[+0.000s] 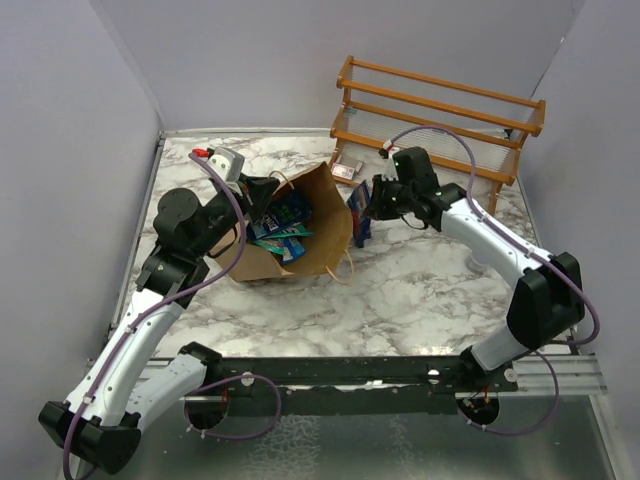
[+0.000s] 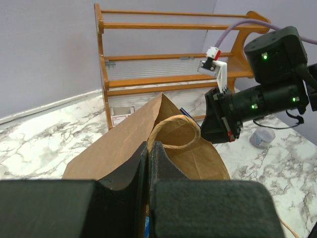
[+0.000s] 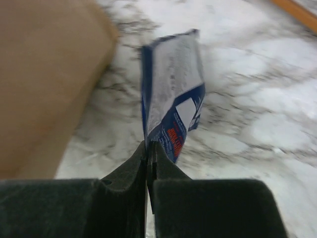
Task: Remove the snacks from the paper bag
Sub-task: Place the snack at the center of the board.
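The brown paper bag [image 1: 320,225] stands upright on the marble table, its mouth facing up. Blue and teal snacks [image 1: 285,225] show inside the mouth. My left gripper [image 1: 262,196] is shut on one of the bag's loop handles; in the left wrist view its fingertips [image 2: 148,147] pinch the handle itself. My right gripper [image 1: 368,205] hangs just right of the bag, shut on the top edge of a blue snack packet [image 1: 360,226]. In the right wrist view that packet [image 3: 171,94] dangles from the gripper [image 3: 148,147] above the table, apart from the bag [image 3: 44,84].
An orange wooden rack [image 1: 440,110] stands at the back right. A small pale box [image 1: 347,170] lies in front of it, behind the bag. A small clear cup [image 2: 261,138] sits on the table beyond the right arm.
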`<state>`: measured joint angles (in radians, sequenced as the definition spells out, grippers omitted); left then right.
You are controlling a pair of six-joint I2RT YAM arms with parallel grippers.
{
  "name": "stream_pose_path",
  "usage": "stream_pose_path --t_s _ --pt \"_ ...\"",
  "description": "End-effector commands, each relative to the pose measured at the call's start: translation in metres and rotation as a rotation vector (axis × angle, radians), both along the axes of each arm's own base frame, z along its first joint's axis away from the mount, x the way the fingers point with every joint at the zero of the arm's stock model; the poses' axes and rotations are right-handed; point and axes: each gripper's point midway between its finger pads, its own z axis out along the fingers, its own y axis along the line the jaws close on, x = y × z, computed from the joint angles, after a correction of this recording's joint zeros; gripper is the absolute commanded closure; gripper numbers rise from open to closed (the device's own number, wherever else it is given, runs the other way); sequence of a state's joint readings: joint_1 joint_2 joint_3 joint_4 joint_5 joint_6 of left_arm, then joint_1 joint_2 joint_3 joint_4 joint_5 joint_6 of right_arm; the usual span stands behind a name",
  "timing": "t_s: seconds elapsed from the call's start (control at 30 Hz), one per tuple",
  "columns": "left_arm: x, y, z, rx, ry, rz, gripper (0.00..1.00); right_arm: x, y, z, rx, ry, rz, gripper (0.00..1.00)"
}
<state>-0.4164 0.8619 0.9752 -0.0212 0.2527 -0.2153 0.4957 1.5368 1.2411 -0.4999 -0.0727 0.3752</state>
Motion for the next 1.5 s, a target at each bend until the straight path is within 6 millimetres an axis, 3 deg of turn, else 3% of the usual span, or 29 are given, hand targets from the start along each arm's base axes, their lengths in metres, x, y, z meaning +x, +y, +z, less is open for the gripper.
stream_pose_path --t_s 0.0,0.1,0.23,0.37,0.53,0.7,0.93,1.0,1.07,1.13,1.27,1.37,1.47 --pt "-0.005 0.002 0.025 -0.036 -0.054 0.003 1.0 -0.002 0.034 0.05 0.302 0.01 0.253 0.99" --pt "-0.005 0.0 0.026 -0.037 -0.054 -0.013 1.0 0.0 0.014 0.043 0.471 0.148 0.292 0.99" --pt "-0.005 -0.002 0.026 -0.042 -0.055 -0.018 1.0 0.004 -0.006 0.022 0.488 0.23 0.273 0.99" --pt "-0.006 -0.004 0.027 -0.045 -0.059 -0.028 1.0 0.002 -0.019 -0.029 0.392 0.342 0.214 0.99" --pt "-0.006 -0.005 0.027 -0.044 -0.058 -0.04 1.0 0.016 -0.072 -0.081 0.116 0.337 -0.046 0.99" --pt "-0.013 -0.015 0.033 -0.055 -0.063 -0.108 1.0 0.027 -0.126 -0.095 -0.138 0.286 -0.247 0.99" --pt "-0.023 -0.023 0.029 -0.063 -0.085 -0.178 1.0 0.035 -0.154 -0.108 -0.236 0.286 -0.351 0.86" --pt "-0.024 -0.023 0.024 -0.056 -0.088 -0.181 1.0 0.035 -0.159 -0.105 -0.259 0.279 -0.365 0.79" --pt "-0.027 -0.022 0.023 -0.051 -0.092 -0.186 1.0 0.035 -0.155 -0.09 -0.23 0.242 -0.352 0.73" --pt "-0.029 -0.023 0.021 -0.048 -0.096 -0.195 1.0 0.033 -0.146 -0.066 -0.17 0.192 -0.318 0.59" --pt "-0.03 -0.025 0.016 -0.044 -0.087 -0.208 1.0 0.02 -0.124 -0.012 -0.036 0.064 -0.223 0.48" --pt "-0.03 -0.026 0.015 -0.037 -0.084 -0.218 1.0 -0.003 -0.096 0.03 0.111 -0.016 -0.08 0.39" --pt "-0.03 -0.027 0.017 -0.039 -0.091 -0.224 1.0 -0.036 -0.058 0.069 0.29 -0.093 0.149 0.35"
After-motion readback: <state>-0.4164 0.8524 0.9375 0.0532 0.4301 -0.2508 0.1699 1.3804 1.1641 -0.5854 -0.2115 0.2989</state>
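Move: My right hand already has the blue snack hanging from its fingers; its resting place, bare board, lies about 7 cm to the right and some 11 cm below. The paper bag's middle is about 20 cm left and 3 cm nearer me, the small white box 20 cm ahead and 5 cm left, the wooden rack 20 cm ahead and 17 cm right. From my left hand the place is about 28 cm right, level in reach and 28 cm below. After a brief lift of about 3 cm, my right hand sweeps right and down, some 14 cm across and ending about 10 cm lower, away from the bag, tipping its fingers steeper to lay the snack down. Low there I open the fingers and let go, then rise some 11 cm, easing slightly back left. My left hand keeps its pinch on the bag's handle, drawing it a few centimetres back and to the right. ##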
